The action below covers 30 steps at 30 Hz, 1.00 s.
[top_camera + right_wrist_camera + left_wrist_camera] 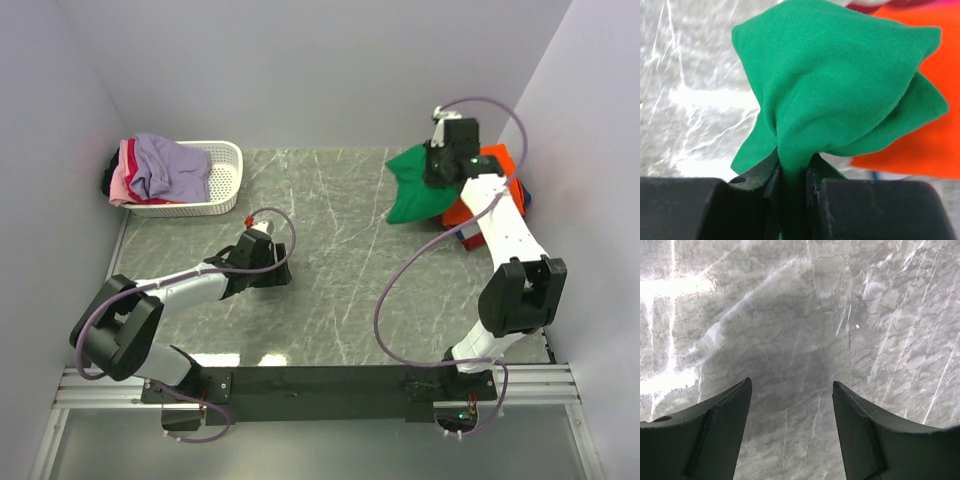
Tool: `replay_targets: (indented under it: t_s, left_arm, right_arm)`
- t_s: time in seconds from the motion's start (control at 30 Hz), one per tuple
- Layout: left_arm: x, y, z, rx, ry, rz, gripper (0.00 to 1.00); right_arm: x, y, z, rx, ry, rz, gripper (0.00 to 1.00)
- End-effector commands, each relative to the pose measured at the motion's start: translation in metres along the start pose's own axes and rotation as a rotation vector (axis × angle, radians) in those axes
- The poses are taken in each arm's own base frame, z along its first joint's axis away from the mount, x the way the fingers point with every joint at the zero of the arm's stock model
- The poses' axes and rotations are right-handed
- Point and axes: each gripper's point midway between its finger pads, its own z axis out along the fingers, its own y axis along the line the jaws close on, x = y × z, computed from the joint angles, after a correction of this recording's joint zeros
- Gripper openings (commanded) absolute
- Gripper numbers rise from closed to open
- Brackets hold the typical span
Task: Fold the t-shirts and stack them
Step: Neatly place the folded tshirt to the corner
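The bright green t-shirt (408, 196) hangs bunched at the far right, partly over an orange t-shirt (497, 162) that lies on a stack. My right gripper (440, 166) is shut on the green t-shirt. In the right wrist view the green t-shirt (840, 85) is pinched between the jaws of the right gripper (792, 167), with the orange t-shirt (920, 150) behind it. My left gripper (275, 272) is low over the bare table at centre left. The left wrist view shows the left gripper (791, 385) open, with only marble between its fingers.
A white slotted basket (228, 160) stands at the back left, holding a lavender t-shirt (165, 165) and a pink one (122, 182). A navy edge (525, 196) shows under the orange t-shirt. Walls close in on the left, back and right.
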Motion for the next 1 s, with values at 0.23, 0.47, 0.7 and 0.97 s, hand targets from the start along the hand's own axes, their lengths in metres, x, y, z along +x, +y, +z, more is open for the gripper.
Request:
replay_targets:
  t_s: [0.23, 0.47, 0.7, 0.97]
  left_arm:
    - [0.001, -0.003, 0.008, 0.030, 0.013, 0.013, 0.72]
    - [0.003, -0.001, 0.011, 0.018, 0.028, 0.010, 0.72]
    - [0.002, -0.002, 0.012, 0.013, 0.035, 0.002, 0.72]
    - [-0.001, -0.003, 0.010, 0.007, 0.028, -0.007, 0.72]
  right_arm:
    - [-0.075, -0.077, -0.037, 0.116, -0.113, -0.066, 0.00]
    - [-0.055, -0.119, -0.017, 0.208, -0.041, -0.034, 0.00]
    - [-0.033, -0.157, 0.005, 0.426, 0.006, -0.002, 0.00]
    - [-0.023, -0.192, 0.031, 0.633, -0.012, 0.028, 0.00]
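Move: The right hand already grips the green t-shirt, its free end hanging out to the left. The orange-topped stack it is bound for centres about 13 cm to this hand's right, 4 cm farther out and some 18 cm below; a red-and-white folded edge sticks out at the stack's near side, about 6 cm back and 10 cm right of the hand. From the idle left hand the stack lies some 45 cm right and 21 cm ahead, at about its own height. The right hand carries the pinched green t-shirt about 17 cm to the right and slightly forward, across the orange stack towards its right side, first rising some 7 cm and then sinking about 9 cm so that the trailing cloth comes down over the pile. As it goes, the wrist turns clockwise some 20 degrees and rolls its left side down by about as much, while the fingers keep their hold on the shirt's right part. ##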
